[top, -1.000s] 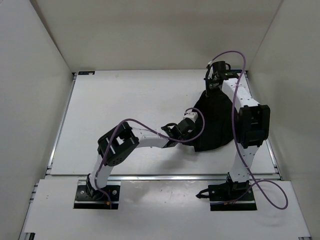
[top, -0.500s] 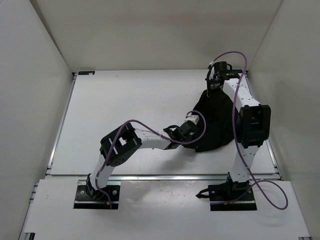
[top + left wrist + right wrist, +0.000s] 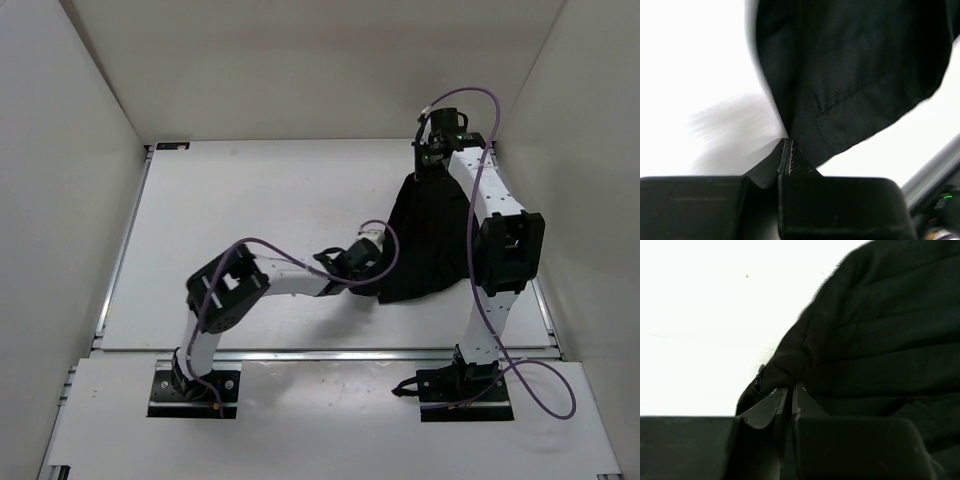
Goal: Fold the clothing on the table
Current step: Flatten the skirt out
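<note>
The black clothing [image 3: 425, 240] lies on the right half of the white table [image 3: 250, 210], narrow at the far end and flared toward the near side. My left gripper [image 3: 372, 270] is shut on its near-left hem corner. In the left wrist view the hem [image 3: 840, 90] runs out of the closed left gripper [image 3: 786, 145]. At the garment's far narrow end my right gripper [image 3: 432, 158] is shut on it. The right wrist view shows bunched cloth [image 3: 875, 335] pinched in the right gripper [image 3: 791, 389].
Metal rails [image 3: 118, 255] edge the table, with white walls [image 3: 60, 200] close on three sides. Purple cables [image 3: 470, 110] loop over both arms. The right arm's upper link [image 3: 505, 250] stands over the garment's right edge. Black base plates [image 3: 195, 392] sit at the near edge.
The left gripper has shut on the garment's near-left corner and drawn it slightly left. The right gripper, still shut on the far end, has shifted a little farther back, stretching the cloth.
</note>
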You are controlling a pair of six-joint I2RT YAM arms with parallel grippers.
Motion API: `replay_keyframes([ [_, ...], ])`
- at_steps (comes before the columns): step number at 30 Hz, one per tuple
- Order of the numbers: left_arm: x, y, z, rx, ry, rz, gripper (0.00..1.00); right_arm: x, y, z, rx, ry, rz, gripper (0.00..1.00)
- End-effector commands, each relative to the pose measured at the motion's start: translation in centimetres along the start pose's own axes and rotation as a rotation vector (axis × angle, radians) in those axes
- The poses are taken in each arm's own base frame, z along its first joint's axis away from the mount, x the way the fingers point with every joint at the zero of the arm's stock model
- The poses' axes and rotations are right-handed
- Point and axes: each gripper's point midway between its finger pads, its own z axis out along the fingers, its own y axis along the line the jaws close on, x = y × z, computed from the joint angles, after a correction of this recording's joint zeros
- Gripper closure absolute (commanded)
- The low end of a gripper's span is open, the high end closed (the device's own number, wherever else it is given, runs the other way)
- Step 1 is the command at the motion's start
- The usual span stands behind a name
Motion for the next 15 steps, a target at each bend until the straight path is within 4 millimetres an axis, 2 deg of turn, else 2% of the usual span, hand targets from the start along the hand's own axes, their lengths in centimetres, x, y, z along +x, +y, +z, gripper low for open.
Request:
replay_keyframes([
  [1, -1.9, 6.3, -6.3, -0.131, -0.042, 0.007, 1.00, -4.4, 2.2, -3.7, -0.037, -0.117, 0.024, 1.00],
  [2, -1.9, 8.8, -8.5, -0.167, -0.065, -0.024, 1.00, -4.8, 2.9, -4.6, -0.053, -0.137, 0.029, 1.00],
  [3, -1.7, 10.1, -9.5, -0.184, -0.071, -0.028, 1.00, -4.9, 3.6, -5.7, -0.063, -0.161, 0.049, 1.00],
  [5, -3.9, 13.0, -13.8, -0.230, -0.171, -0.066, 1.00, -5.1, 5.1, -7.6, -0.107, -0.212, 0.049, 1.00],
  [6, -3.9, 14.4, -15.0, -0.266, -0.176, -0.060, 1.00, -6.1, 5.8, -9.4, -0.128, -0.274, 0.052, 1.00],
  [8, -7.4, 14.5, -18.9, -0.265, -0.293, -0.047, 1.00, -7.5, 6.1, -13.1, -0.157, -0.371, 0.052, 1.00],
  [9, -8.3, 15.3, -20.0, -0.281, -0.314, -0.028, 1.00, -8.4, 6.3, -14.5, -0.173, -0.412, 0.050, 1.00],
  [10, -10.0, 14.6, -21.8, -0.263, -0.362, 0.015, 1.00, -9.1, 6.7, -16.5, -0.198, -0.454, 0.047, 1.00],
  [12, -14.0, 14.6, -25.8, -0.299, -0.453, 0.086, 1.00, -10.4, 7.5, -20.2, -0.231, -0.539, 0.035, 0.99],
  [13, -15.4, 14.9, -27.0, -0.322, -0.484, 0.084, 1.00, -11.1, 7.8, -22.1, -0.234, -0.589, 0.011, 1.00],
  [15, -20.0, 13.0, -31.7, -0.332, -0.604, 0.151, 1.00, -12.2, 9.1, -25.4, -0.254, -0.657, -0.019, 1.00],
])
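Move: The left hand holds the skirt's near-left corner low over the table. Bare table for spreading lies about 27 cm to its left and 9 cm farther out; the skirt's middle is some 13 cm ahead and 14 cm right, and the metal rail about 15 cm straight back. From the right hand, pinching the far end, the skirt's middle lies about 12 cm back, 2 cm left and 12 cm below, and that bare table 16 cm back, 43 cm left and 15 cm below. Leftward and fast, the left hand sweeps its pinched corner about 24 cm out over the bare table, climbing ever more steeply to some 20 cm higher and drifting forward, fingers tipping up and wrist turning counter-clockwise. The right hand rises about 17 cm with the far end, easing left and back, its fingers also tipping up. Both stay shut on the cloth. ##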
